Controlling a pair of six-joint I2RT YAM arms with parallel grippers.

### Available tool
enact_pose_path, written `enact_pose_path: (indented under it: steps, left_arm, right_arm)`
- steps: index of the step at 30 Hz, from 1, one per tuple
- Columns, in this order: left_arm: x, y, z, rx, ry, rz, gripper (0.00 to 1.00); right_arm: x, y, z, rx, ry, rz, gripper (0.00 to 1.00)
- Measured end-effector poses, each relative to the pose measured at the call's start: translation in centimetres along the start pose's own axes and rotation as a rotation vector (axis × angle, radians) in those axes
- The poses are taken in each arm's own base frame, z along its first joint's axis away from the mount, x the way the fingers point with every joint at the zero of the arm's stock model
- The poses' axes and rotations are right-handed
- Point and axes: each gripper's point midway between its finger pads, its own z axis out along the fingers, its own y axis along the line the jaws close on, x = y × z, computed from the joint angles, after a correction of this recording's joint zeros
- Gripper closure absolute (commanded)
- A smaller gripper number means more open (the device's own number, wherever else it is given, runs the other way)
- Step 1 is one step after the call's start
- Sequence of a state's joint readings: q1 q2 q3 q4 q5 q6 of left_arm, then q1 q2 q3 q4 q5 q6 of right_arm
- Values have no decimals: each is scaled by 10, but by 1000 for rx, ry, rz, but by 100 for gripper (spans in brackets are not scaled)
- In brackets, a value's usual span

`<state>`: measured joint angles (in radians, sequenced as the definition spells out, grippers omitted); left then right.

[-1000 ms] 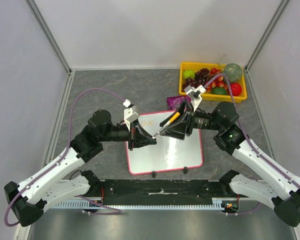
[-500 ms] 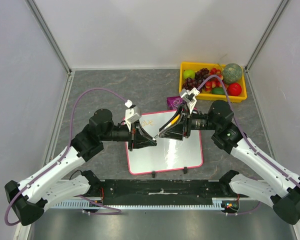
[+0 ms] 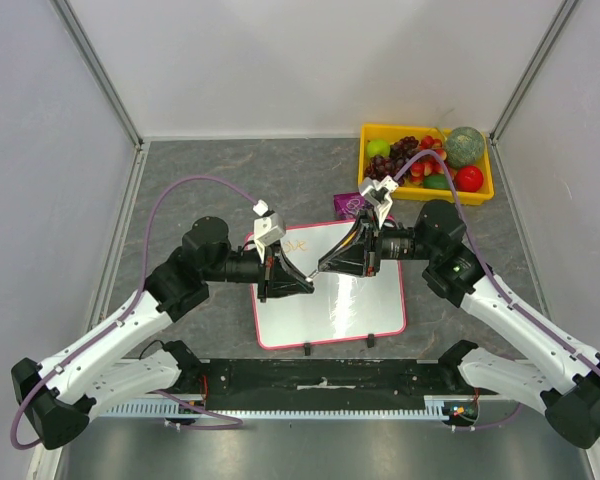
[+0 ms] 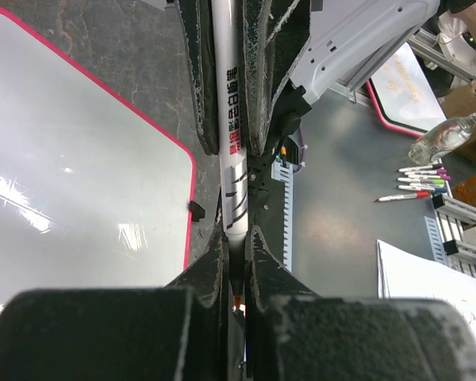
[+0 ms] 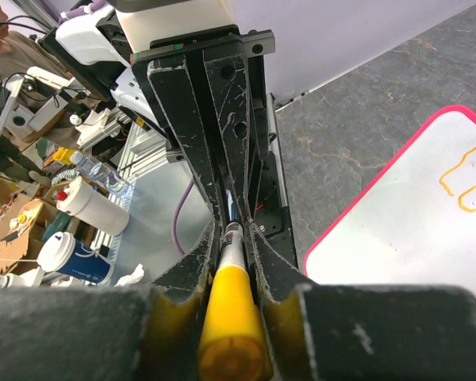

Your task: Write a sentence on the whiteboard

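The whiteboard [image 3: 330, 305], white with a pink-red frame, lies flat in the middle of the table. Above it my two grippers meet tip to tip on one marker [image 3: 318, 271]. My left gripper [image 3: 300, 283] is shut on the marker's white printed barrel [image 4: 231, 135]. My right gripper [image 3: 334, 264] is shut on its yellow cap [image 5: 230, 317]. Of the sentence, only a few orange letters [image 5: 462, 184] show, at the board's far left corner [image 3: 296, 243]. The marker's tip is hidden between the fingers.
A yellow tray [image 3: 364, 160] of fruit stands at the back right. A small purple object [image 3: 350, 204] lies just beyond the board's far edge. The board's two black feet [image 3: 307, 348] face the arm bases. Walls enclose the table on three sides.
My right gripper, open around the marker's cap a second ago, has closed on it and come down a little. The left gripper has kept its grip and barely moved.
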<state>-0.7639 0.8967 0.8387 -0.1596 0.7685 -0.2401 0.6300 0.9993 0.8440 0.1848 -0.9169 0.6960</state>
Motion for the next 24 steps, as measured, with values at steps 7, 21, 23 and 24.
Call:
enact_pose_path:
  steps: [7,21,23,24]
  left_arm:
    - [4,2,-1,-15,13,-19,33]
    - [16,85,-36,-569,-67,-170,8]
    - [22,102,-54,-694,-94,-210,7]
    - [26,111,-66,-757,-111,-233,7]
  right_arm:
    - [6,-5,-1,18,21,-8,100]
    - [19,-54,-22,344,19,-22,100]
    - [18,-60,-27,396,9,-35,100]
    - [17,-63,-30,421,4,-40,100]
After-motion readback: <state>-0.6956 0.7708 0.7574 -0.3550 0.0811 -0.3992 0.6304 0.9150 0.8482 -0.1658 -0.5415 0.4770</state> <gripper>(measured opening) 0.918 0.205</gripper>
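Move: The orange word "Love" near the whiteboard's far edge is some 19 cm ahead of the right hand, 8 cm to its left and 29 cm below; that hand already grips the marker by its yellow end. The whiteboard's middle is about 8 cm ahead of that hand and straight left-right in line with it. From the left hand, still pinching the marker's tip end, the word is 21 cm ahead, 3 cm left and 25 cm down, with the board's far-left corner roughly 25 cm ahead and 15 cm left. The left hand spreads its fingers wide to let go of the marker's tip end, then, gathering speed, swings forward and left and sinks about 5 cm on its way towards the whiteboard's far-left corner, turning some 45 degrees counter-clockwise. The right hand keeps its pinch on the yellow end and carries the marker about 5 cm down and nearly as far forward, easing slightly right, while its fingers dip and the wrist swings some 20 degrees clockwise, so that the marker comes round towards the written word. ##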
